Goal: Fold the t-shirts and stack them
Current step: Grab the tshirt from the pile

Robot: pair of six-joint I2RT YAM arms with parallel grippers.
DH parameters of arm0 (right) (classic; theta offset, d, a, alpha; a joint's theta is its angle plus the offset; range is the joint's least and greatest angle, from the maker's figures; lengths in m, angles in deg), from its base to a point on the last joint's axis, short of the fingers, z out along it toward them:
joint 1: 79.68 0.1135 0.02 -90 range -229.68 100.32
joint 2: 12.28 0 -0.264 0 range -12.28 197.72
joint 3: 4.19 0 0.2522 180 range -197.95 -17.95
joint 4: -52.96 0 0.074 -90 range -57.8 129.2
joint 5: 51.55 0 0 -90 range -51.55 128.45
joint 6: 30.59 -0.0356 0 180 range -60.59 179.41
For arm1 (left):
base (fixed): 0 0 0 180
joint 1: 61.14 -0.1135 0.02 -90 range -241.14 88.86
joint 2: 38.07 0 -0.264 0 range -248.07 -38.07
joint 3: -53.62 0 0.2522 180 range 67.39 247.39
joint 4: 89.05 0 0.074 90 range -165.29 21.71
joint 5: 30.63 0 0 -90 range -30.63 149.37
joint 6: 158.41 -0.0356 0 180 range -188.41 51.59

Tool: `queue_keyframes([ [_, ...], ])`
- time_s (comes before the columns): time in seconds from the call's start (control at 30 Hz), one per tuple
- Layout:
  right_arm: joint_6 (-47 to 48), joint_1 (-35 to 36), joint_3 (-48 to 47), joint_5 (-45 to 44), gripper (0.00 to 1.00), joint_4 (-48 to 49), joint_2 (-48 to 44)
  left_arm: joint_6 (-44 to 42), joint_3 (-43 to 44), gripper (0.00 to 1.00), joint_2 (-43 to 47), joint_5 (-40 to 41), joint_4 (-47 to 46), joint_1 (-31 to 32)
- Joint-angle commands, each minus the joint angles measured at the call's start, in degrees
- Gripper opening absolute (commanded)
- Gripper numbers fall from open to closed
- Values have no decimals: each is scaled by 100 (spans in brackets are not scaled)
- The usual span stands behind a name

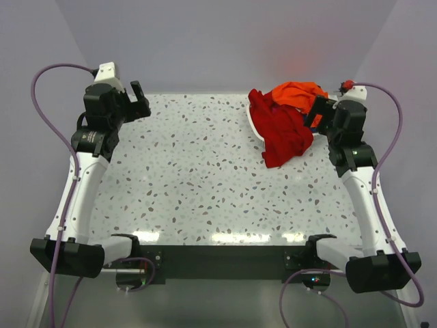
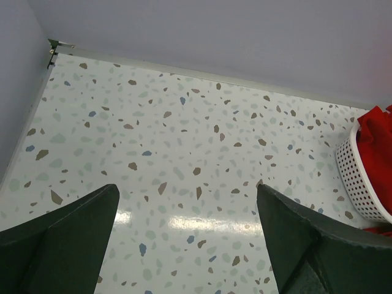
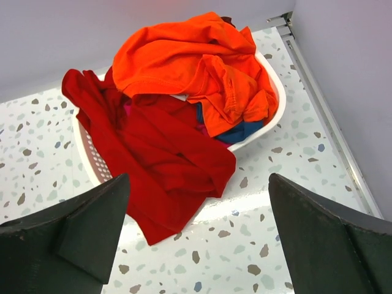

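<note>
A deep red t-shirt (image 3: 159, 165) (image 1: 283, 133) hangs crumpled out of a white basket (image 3: 274, 110) with round holes onto the table at the back right. A bright orange t-shirt (image 3: 190, 58) (image 1: 295, 94) is piled on top in the basket. A sliver of magenta-pink cloth (image 3: 127, 110) peeks between them. My right gripper (image 3: 199, 214) (image 1: 317, 109) hovers open just in front of the red shirt, touching nothing. My left gripper (image 2: 187, 217) (image 1: 140, 99) stands open over bare table at the back left, far from the shirts.
A dark blue cloth (image 3: 242, 131) lies under the orange shirt in the basket. The basket's side (image 2: 358, 177) shows at the right edge of the left wrist view. Walls close the table (image 1: 205, 178) at the back and both sides.
</note>
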Motion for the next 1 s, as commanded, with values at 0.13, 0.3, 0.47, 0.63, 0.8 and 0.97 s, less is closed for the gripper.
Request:
queue_keyframes([
  [0.13, 564, 67, -158, 65, 99, -9, -207, 30, 164, 100, 151, 231, -41, -20],
  [0.3, 1145, 715, -606, -303, 99, -61, 100, 4, 120, 100, 160, 257, -93, -20],
  [0.47, 1242, 1130, -1430, -646, 99, -272, 1127, 21, 164, 100, 116, 275, -103, -20],
  [0.63, 874, 1139, -2493, -936, 98, -597, 2487, 109, 68, 100, 160, 257, -24, -20],
  [0.8, 356, 1148, -3347, -1138, 99, -1133, 3571, 135, 41, 100, 142, 231, 99, -20],
  [0.97, 161, 1139, -3465, -903, 99, -1372, 3950, 74, 41, 100, 177, 389, 284, -20],
])
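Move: The red t-shirt draped over the basket's near side is about 15 cm ahead of the right hand, 6 cm to its left and 22 cm below. The orange t-shirt lies some 23 cm ahead, 1 cm left and 19 cm down; the white basket's middle is about 19 cm ahead, 3 cm left, 26 cm down. From the left hand, the red t-shirt is roughly 13 cm ahead and 50 cm right, 25 cm lower. The open right hand swings left, then reaches about 13 cm forward and dips towards the red t-shirt, tipping down. ##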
